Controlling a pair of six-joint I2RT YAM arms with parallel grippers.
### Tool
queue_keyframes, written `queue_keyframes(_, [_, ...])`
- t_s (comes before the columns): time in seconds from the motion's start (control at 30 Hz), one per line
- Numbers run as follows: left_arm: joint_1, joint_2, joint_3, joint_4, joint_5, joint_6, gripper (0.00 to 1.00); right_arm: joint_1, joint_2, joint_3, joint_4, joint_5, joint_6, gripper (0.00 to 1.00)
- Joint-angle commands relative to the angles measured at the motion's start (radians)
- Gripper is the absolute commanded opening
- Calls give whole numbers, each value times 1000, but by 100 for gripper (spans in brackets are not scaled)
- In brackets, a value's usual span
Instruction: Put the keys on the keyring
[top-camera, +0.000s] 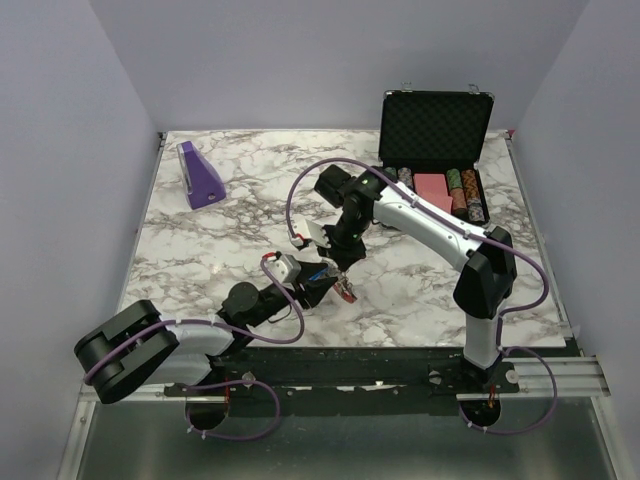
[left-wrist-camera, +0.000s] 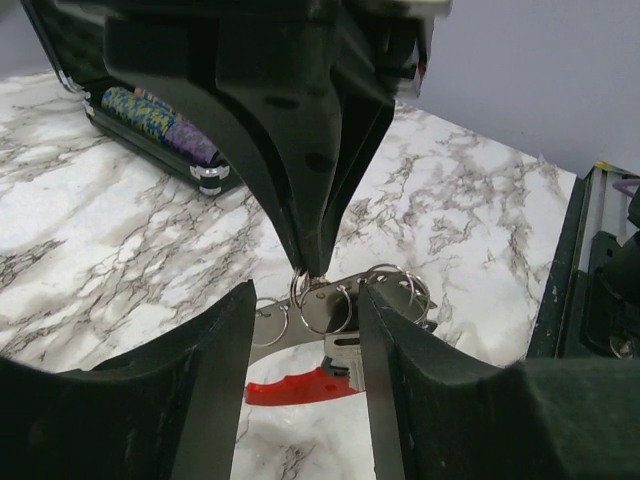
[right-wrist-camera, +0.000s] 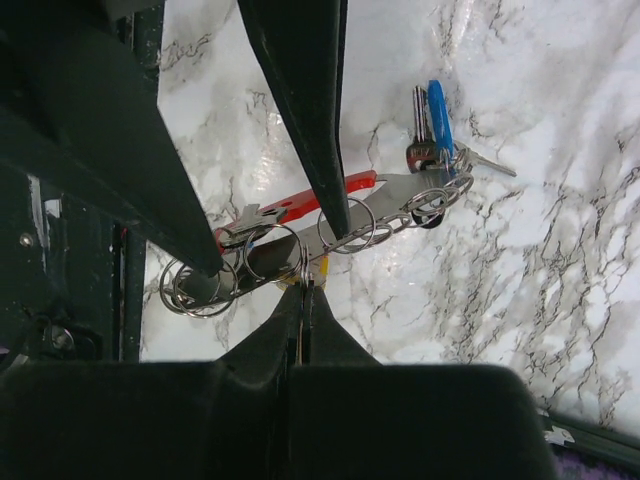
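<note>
The keyring (top-camera: 345, 290) is a flat metal bar carrying several thin rings and a red crescent (left-wrist-camera: 295, 385); it hangs well above the marble. My right gripper (right-wrist-camera: 305, 285) comes down from above and is shut on one ring (left-wrist-camera: 300, 290), with a bit of yellow showing at its tip. A blue-headed key (right-wrist-camera: 438, 115) and a plain metal one hang at the bar's far end. My left gripper (left-wrist-camera: 305, 330) is open, its fingers (left-wrist-camera: 210, 380) standing either side of a silver key (left-wrist-camera: 345, 350) and the bar's middle, not clamped.
An open black case (top-camera: 435, 150) with poker chips (top-camera: 465, 190) stands at the back right. A purple wedge (top-camera: 200, 175) sits at the back left. The table's front rail (left-wrist-camera: 590, 270) lies close in front of the left gripper.
</note>
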Motion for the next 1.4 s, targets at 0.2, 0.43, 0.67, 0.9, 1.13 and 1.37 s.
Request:
queue_keyframes(0.2, [8,60,-35,216,41,30,48,6,-64,18,-90,-90,-19,1])
queue_keyframes(0.43, [14,38,-33,207,38,30,41,6,-71,11,-90,-118,-29,1])
queue_keyframes(0.67, [29,26,-41,239,60,14,37,6,-74,0,-90,-124,-37,1])
queue_keyframes(0.9, [49,26,-36,262,100,-20,34,6,-74,0,-90,-135,-39,1])
queue_keyframes(1.13, [63,51,-23,288,146,-49,31,6,-75,-5,-90,-139,-40,1])
queue_keyframes(1.37, [81,68,-18,347,190,-86,26,6,-72,-5,-90,-146,-42,1])
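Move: About 2 cm to the left hand's right and 1 cm ahead, nearly level, is the ring pinched in the shut right fingers, 1 cm or so below the right hand point. Under it hangs the red knife, some 1 cm ahead of the left hand, 3 cm right and 4 cm lower. The blue key tag hangs roughly 4 cm ahead of the left hand, 3 cm left and 3 cm down. Closing its half-open fingers by about half, the left hand drops about 1 cm and then stays near that height, its pads narrowing on either side of the held ring without visibly pinching it. The right hand keeps its pinch and draws the ring up about 2 cm and back and left by 1 to 1.5 cm, tilting some 5 degrees, then holds still. ##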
